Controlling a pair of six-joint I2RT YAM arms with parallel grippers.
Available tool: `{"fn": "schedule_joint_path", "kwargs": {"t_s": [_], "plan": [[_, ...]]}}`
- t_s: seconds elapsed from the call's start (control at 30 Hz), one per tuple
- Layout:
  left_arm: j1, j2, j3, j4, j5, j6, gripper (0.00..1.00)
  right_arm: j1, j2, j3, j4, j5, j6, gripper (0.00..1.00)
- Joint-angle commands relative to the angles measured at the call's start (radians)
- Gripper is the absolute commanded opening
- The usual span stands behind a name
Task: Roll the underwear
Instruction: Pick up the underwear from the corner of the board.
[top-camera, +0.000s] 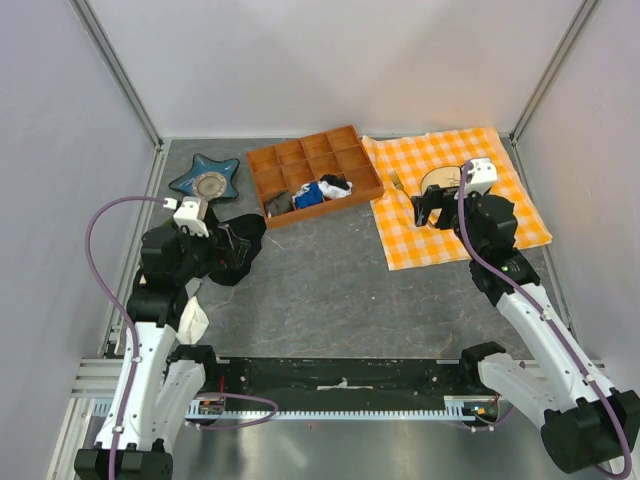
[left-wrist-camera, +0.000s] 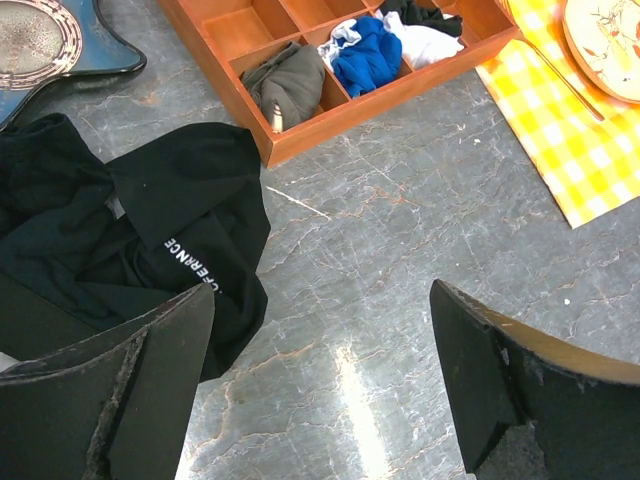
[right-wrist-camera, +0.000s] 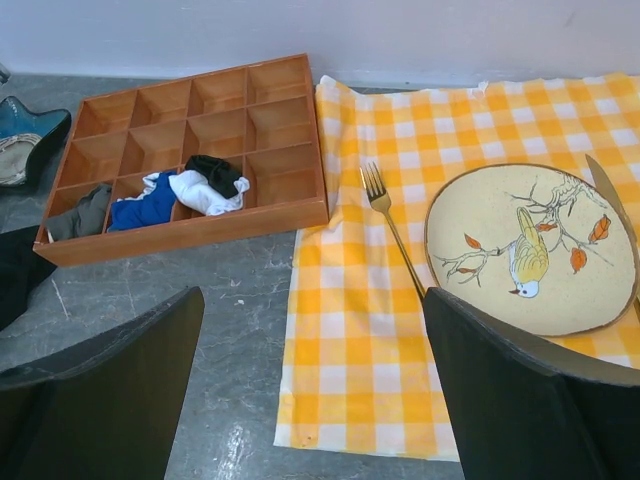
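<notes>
The underwear (top-camera: 238, 240) is a crumpled black heap with white lettering on the grey table, left of centre, just in front of the orange tray's (top-camera: 262, 160) near left corner. In the left wrist view the underwear (left-wrist-camera: 150, 215) fills the left side and runs under the left finger. My left gripper (left-wrist-camera: 322, 292) is open, with bare table between its fingers, and hangs at the heap's right edge (top-camera: 224, 252). My right gripper (right-wrist-camera: 312, 295) is open and empty over the near left part of the checkered cloth (top-camera: 430, 208). A black edge of the underwear (right-wrist-camera: 14, 272) shows at far left there.
The orange tray (right-wrist-camera: 200, 232) holds olive (left-wrist-camera: 290, 85), blue (left-wrist-camera: 368, 50), white and small black cloths in its front compartments. A blue star-shaped dish (top-camera: 207, 180) sits at back left. On the orange-checked cloth (top-camera: 400, 250) lie a bird-painted plate (right-wrist-camera: 530, 245) and a fork (right-wrist-camera: 388, 215).
</notes>
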Motion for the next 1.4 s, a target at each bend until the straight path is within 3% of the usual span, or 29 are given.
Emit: {"fn": "schedule_joint_path", "kwargs": {"t_s": [0.0,0.13,0.37,0.47,0.6,0.67,0.9,1.1,1.23,1.37], "plan": [[-0.001,0.002,0.000,0.040,0.004,-0.022,0.95,-0.005,-0.001,-0.001,0.034,-0.014,0.016,0.98],[0.018,0.071,0.024,0.043,0.022,-0.049,0.96,-0.005,-0.007,-0.014,0.031,-0.112,-0.038,0.98],[0.229,0.269,0.070,0.110,0.121,-0.144,0.97,-0.004,-0.001,-0.042,-0.053,-0.454,-0.307,0.98],[0.258,0.373,0.116,0.112,0.055,-0.183,0.98,-0.004,0.020,-0.024,-0.100,-0.519,-0.363,0.98],[0.260,0.573,0.245,0.040,-0.172,-0.216,0.96,0.002,0.049,-0.010,-0.131,-0.525,-0.372,0.98],[0.260,0.703,0.346,-0.009,-0.241,-0.195,0.91,0.010,0.065,-0.002,-0.139,-0.516,-0.372,0.98],[0.256,0.947,0.540,-0.103,-0.219,-0.040,0.70,0.054,0.080,0.013,-0.165,-0.488,-0.395,0.98],[0.194,1.041,0.615,-0.130,-0.235,0.073,0.67,0.102,0.103,0.024,-0.182,-0.465,-0.414,0.98],[0.105,1.131,0.704,-0.176,-0.378,0.119,0.65,0.111,0.117,0.024,-0.185,-0.470,-0.417,0.98],[0.087,1.184,0.751,-0.227,-0.465,0.132,0.44,0.111,0.122,0.025,-0.188,-0.473,-0.417,0.98]]}}
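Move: About 16 cm ahead of the left hand, 10 cm to its left and 16 cm below lies the rumpled fold of the black underwear. The star dish stands some 10 cm beyond that fold, and the flat printed black cloth lies nearer the hand, roughly 5 cm ahead and 2 cm left. The compartment box is centred 28 cm ahead and 19 cm right. From the right hand, the fold is about 55 cm left, 8 cm ahead and 22 cm below. Swinging forward about 17 cm and down some 12 cm, the left hand goes out left across the black cloths, then comes back right about 3 cm over the fold just short of the star dish. Its fingers tip down some 35 degrees and narrow to roughly half open, close to the cloth. The right hand, wide open, moves left, down and a little back, turning about 40 degrees counter-clockwise. ##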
